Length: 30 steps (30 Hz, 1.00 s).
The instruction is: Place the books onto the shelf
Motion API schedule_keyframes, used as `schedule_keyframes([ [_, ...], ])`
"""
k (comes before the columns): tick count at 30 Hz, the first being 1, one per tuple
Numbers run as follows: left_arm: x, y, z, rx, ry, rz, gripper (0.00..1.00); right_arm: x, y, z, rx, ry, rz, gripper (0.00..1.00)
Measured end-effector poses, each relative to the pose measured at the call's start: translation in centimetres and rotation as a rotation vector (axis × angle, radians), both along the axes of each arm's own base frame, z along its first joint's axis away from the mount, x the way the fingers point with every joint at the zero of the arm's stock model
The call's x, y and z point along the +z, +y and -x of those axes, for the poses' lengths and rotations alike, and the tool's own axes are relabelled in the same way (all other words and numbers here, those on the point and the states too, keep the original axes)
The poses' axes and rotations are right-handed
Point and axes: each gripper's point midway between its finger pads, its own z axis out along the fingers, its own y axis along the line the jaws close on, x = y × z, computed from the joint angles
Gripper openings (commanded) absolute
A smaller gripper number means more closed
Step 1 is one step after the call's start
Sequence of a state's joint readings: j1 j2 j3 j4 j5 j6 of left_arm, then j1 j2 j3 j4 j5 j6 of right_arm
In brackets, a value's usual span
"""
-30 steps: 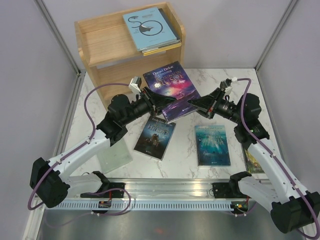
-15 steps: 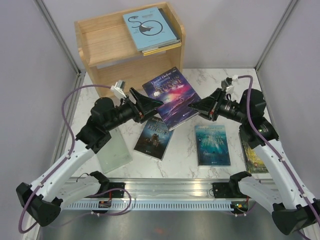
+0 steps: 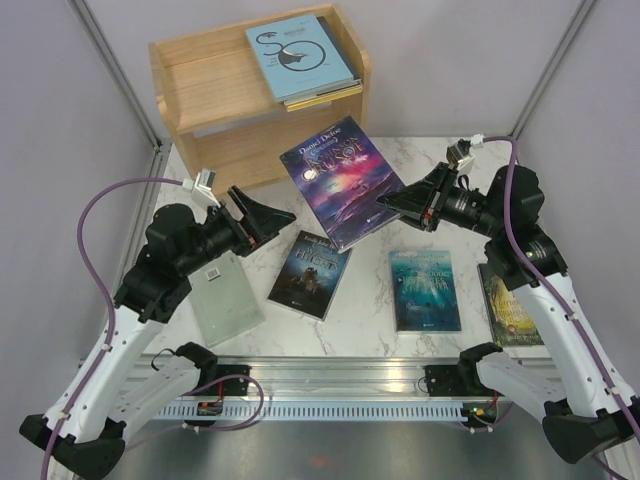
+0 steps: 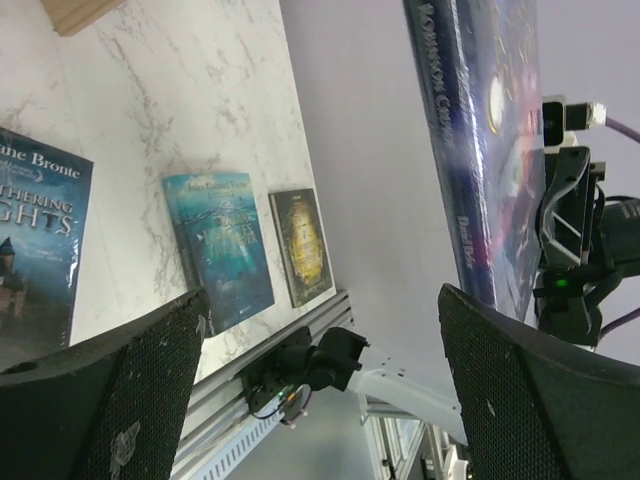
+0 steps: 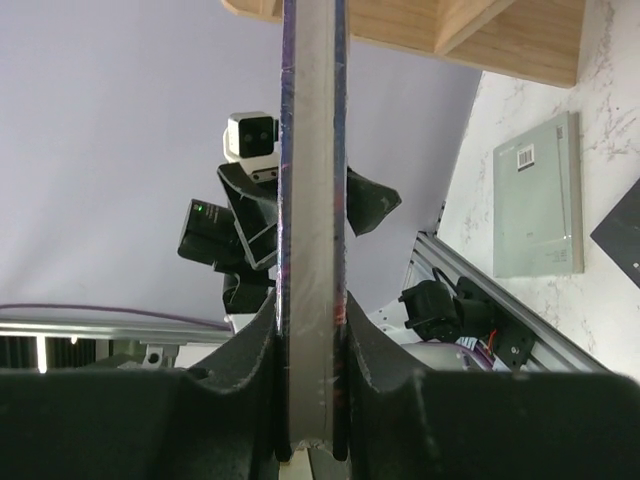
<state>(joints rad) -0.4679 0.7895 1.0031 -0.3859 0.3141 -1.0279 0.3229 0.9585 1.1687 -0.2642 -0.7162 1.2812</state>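
My right gripper (image 3: 392, 204) is shut on the right edge of the dark purple book (image 3: 342, 180) and holds it tilted in the air in front of the shelf (image 3: 200, 80). In the right wrist view the book's page edge (image 5: 313, 180) stands clamped between the fingers of that gripper (image 5: 313, 340). My left gripper (image 3: 272, 214) hangs open to the book's left, apart from it. From the left wrist the gripper (image 4: 318, 330) holds nothing and the purple book (image 4: 480, 150) floats beyond it. A light blue book (image 3: 300, 55) tops a small stack on the shelf.
On the marble table lie a pale grey-green book (image 3: 225, 298) under the left arm, a dark blue book (image 3: 310, 273), a teal book (image 3: 424, 290) and a green-gold book (image 3: 512, 312) by the right arm. Grey walls close in on both sides.
My left gripper let go of the purple book, opened wide and drew back to the left. The right gripper kept its grip and raised the book a little toward the shelf.
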Motion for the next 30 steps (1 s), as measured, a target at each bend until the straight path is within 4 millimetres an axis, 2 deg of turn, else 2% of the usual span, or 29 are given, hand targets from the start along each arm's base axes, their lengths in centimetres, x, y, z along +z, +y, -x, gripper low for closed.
schedule_keyframes([
  [6,-0.6,0.5,0.6,-0.005,0.006,-0.047,1.00,-1.7,0.6,-2.3,-0.018,0.046,0.018,0.00],
  [10,-0.6,0.7,1.0,-0.010,0.003,-0.069,1.00,-3.4,1.3,-5.2,-0.037,0.077,0.024,0.00],
  [14,-0.1,1.0,1.4,-0.013,-0.001,-0.080,1.00,-5.9,2.4,-9.4,-0.067,0.117,0.027,0.00],
  [22,1.0,1.5,2.5,-0.015,-0.010,-0.087,1.00,-13.8,4.5,-18.8,-0.162,0.284,0.034,0.00],
  [26,1.5,2.0,3.2,-0.012,-0.020,-0.089,1.00,-14.1,5.3,-22.9,-0.206,0.273,-0.001,0.00],
  [30,2.0,2.7,3.7,0.012,-0.030,-0.096,1.00,-14.4,5.7,-25.4,-0.238,0.279,-0.020,0.00],
])
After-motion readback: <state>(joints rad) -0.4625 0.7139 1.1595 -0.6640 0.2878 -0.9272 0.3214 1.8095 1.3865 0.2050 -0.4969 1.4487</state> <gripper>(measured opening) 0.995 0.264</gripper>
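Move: The right hand grips the purple-red book by its right edge. Its goal, the right part of the lower shelf, lies about 31 cm ahead, 13 cm left and 17 cm below. The right side panel's front edge is roughly 21 cm ahead, 6 left and 17 below; the blue-topped stack is some 35 cm ahead, 17 left and 5 above. From the left hand, the goal lies about 31 cm ahead, 13 right and 11 below. Forward and down, gathering speed, the right arm carries the gripped book some 25 cm out, 14 cm lower and slightly left, into the lower bay; the descent levels off near the end while the hand keeps going forward. The wrist tips down about 15 degrees and swings as much clockwise. The empty left hand, still wide open, backs off about 5 cm, mostly back and left. ##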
